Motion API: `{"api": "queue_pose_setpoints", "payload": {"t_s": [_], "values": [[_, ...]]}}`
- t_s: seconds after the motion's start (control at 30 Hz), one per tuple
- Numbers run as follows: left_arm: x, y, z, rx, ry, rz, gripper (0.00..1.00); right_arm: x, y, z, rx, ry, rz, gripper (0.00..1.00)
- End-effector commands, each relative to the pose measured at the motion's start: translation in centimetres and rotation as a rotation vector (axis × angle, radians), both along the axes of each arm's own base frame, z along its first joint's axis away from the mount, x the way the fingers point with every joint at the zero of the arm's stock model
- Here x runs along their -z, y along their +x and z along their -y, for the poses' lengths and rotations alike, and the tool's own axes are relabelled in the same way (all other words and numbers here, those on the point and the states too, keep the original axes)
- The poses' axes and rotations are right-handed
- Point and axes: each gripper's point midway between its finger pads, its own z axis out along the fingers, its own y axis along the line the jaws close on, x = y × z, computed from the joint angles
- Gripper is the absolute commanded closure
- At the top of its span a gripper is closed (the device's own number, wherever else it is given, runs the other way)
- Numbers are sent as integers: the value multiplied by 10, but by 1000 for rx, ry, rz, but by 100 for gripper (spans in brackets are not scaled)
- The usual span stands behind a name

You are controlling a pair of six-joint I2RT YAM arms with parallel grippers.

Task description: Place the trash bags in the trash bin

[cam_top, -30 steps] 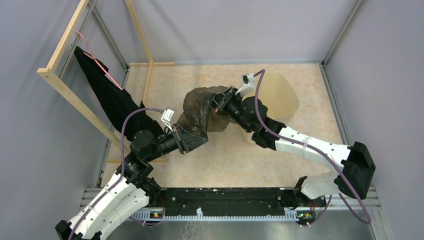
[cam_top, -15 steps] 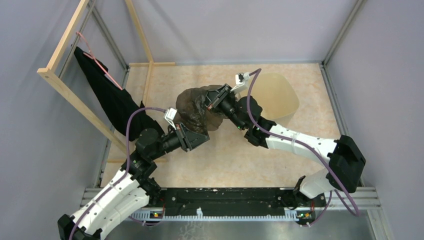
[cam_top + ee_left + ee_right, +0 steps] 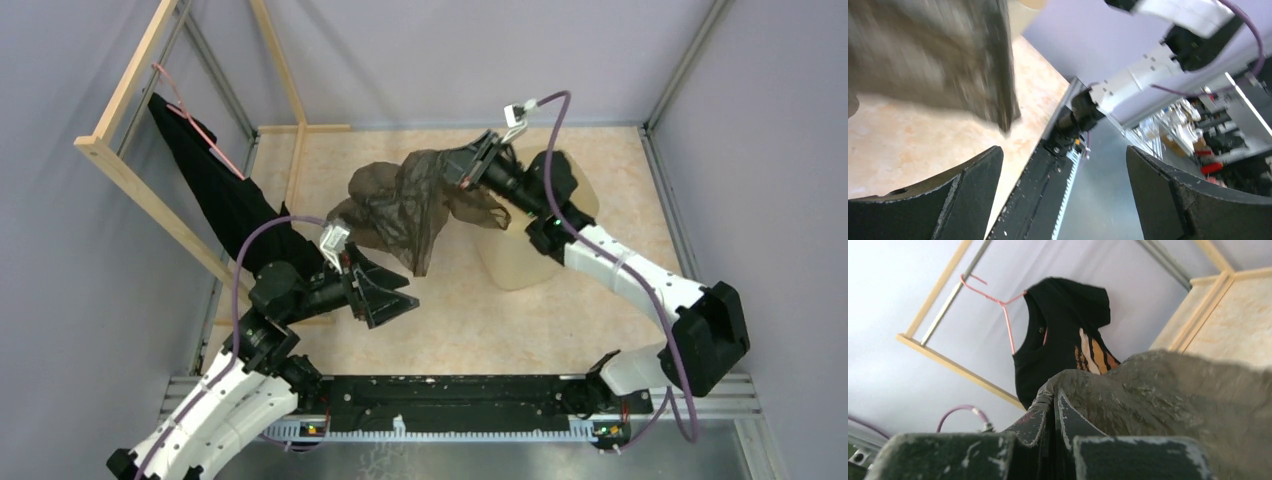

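Observation:
The see-through brown-black trash bag [image 3: 405, 205] hangs in the air left of the cream-beige trash bin [image 3: 520, 255], off the table. My right gripper [image 3: 462, 166] is shut on the bag's upper edge and holds it up beside the bin's rim; the right wrist view shows the film [image 3: 1168, 400] pinched between the shut jaws. My left gripper [image 3: 392, 296] is open and empty, below and left of the hanging bag. In the left wrist view the bag's lower tip [image 3: 993, 75] hangs blurred above the open fingers [image 3: 968, 185]. The right arm hides much of the bin's opening.
A black shirt [image 3: 225, 195] hangs on a pink hanger from a wooden frame [image 3: 130, 90] at the left. The shirt also shows in the right wrist view [image 3: 1058, 335]. Grey walls enclose the table [image 3: 450, 320]. A black rail [image 3: 450, 400] runs along the near edge.
My right gripper has lifted the bag up and to the right, towards the bin's rim. My left gripper has let go of the bag, opened, and dropped back towards the near left.

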Motion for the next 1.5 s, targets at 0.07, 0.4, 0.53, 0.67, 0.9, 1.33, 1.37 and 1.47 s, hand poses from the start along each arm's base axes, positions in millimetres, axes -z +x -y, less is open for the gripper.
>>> {"api": "queue_pose_setpoints", "payload": {"t_s": [0.07, 0.4, 0.53, 0.67, 0.9, 1.33, 1.37, 1.47], "values": [[-25, -56, -15, 194, 45, 107, 1, -96, -41, 62, -288, 75, 221, 100], [-77, -54, -24, 140, 74, 222, 1, -134, -67, 134, -70, -114, 336, 100], [-129, -56, -26, 151, 71, 344, 1, -133, -59, 165, 47, -216, 305, 100], [-178, -48, -27, 110, 68, 433, 1, -129, -67, 180, 92, -242, 300, 100], [-199, 5, 3, 78, 127, 421, 1, -112, -34, 232, 438, -494, 254, 100], [-173, 167, 40, -323, 275, 356, 23, -114, -20, 265, 635, -635, 330, 100], [-171, 170, 45, -312, 261, 364, 24, -112, -19, 265, 633, -652, 340, 100], [-167, 169, 75, -184, 181, 357, 26, -108, -17, 266, 636, -685, 360, 100]]}}
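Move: For the left hand, empty and open, the trash bag's middle lies about 12 cm ahead, 3 cm to the right and slightly higher. The trash bin's middle is some 18 cm ahead of it, 25 cm to its right and 15 cm lower; the black shirt hangs roughly 25 cm left and 12 cm ahead. From the right hand, which holds the bag, the bin is level ahead, about 16 cm right and 26 cm below. Keeping its pinch on the bag, the right hand drags it about 25 cm right, over and past the bin, rising some 15 cm before sinking 5 and swinging the fingers clockwise. The open left hand backs off slightly and climbs over 20 cm, then reaches about 20 cm forward, down and rightward to the bag's left edge, where the fingers begin closing; a grip can't be seen. ##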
